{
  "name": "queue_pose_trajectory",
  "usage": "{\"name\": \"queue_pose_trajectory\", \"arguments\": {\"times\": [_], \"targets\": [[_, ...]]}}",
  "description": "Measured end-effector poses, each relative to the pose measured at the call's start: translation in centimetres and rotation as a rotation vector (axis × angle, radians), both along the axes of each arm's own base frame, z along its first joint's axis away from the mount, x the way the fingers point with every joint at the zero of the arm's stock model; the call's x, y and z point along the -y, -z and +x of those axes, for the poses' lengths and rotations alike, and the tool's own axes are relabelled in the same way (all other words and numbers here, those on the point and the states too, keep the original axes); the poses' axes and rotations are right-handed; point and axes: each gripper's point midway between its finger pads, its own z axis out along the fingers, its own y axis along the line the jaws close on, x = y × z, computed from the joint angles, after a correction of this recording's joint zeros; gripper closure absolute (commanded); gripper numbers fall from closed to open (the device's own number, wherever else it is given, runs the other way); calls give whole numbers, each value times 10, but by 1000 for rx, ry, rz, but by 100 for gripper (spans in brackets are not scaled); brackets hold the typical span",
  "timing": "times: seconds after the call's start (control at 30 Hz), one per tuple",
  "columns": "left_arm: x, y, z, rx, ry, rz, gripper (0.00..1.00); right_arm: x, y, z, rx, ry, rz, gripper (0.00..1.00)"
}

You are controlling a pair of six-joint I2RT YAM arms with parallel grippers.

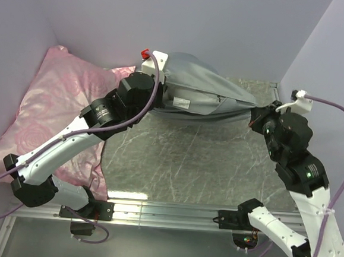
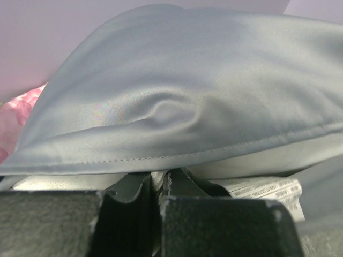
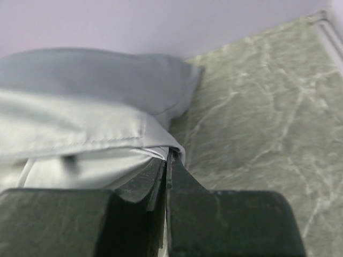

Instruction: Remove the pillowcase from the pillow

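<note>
The grey-blue pillowcase hangs bulging above the back of the table, stretched between both grippers. My left gripper is at its open left end. In the left wrist view the jaws are shut on a pinch of white pillow fabric just under the pillowcase hem, beside a printed white tag. My right gripper is at the right end. In the right wrist view it is shut on a fold of the pillowcase edge, with the white pillow showing beneath the hem.
A pink rose-patterned satin pillow fills the left side, under my left arm. Lilac walls close in the back and both sides. The green marbled tabletop runs to a metal rail at the near edge.
</note>
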Motion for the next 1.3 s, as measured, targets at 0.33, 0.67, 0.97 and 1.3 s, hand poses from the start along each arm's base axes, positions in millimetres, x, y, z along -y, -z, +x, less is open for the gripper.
{"name": "queue_pose_trajectory", "arguments": {"times": [0.33,0.67,0.97,1.3], "targets": [[-11,3,-27,-36,69,-54,100,25,67,75,-203,80,39,100],[-7,21,-43,-90,147,-59,100,-20,157,119,-371,-134,179,93],[-12,51,-62,-158,209,-61,100,-44,215,111,-511,-205,158,42],[-35,106,-92,-254,215,-108,99,-22,102,75,-181,-167,95,31]]}}
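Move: The pillow, half in its grey pillowcase, hangs between the hands. From the left hand, still pinching white pillow inside the hem, its middle is some 17 cm right, 8 cm ahead and 12 cm lower. The label is about 7 cm right, level and just below; the pink pillow is 43 cm left, 5 cm ahead, 35 cm lower. The right hand still pinches the hem corner; the table patch for it is about 10 cm ahead, 6 cm left, 32 cm below, the pillow's middle 19 cm left, 12 cm ahead, 11 cm lower. Down and forward, the right hand carries the pinched hem corner towards the table, some 22 cm lower and 12 cm farther out, tipping its fingers down about 30 degrees; near the bottom it opens, lets go, and rises clear by about 12 cm, easing back. The left keeps its pinch, drawing back and sinking roughly 10 cm each way, a little left late on. ##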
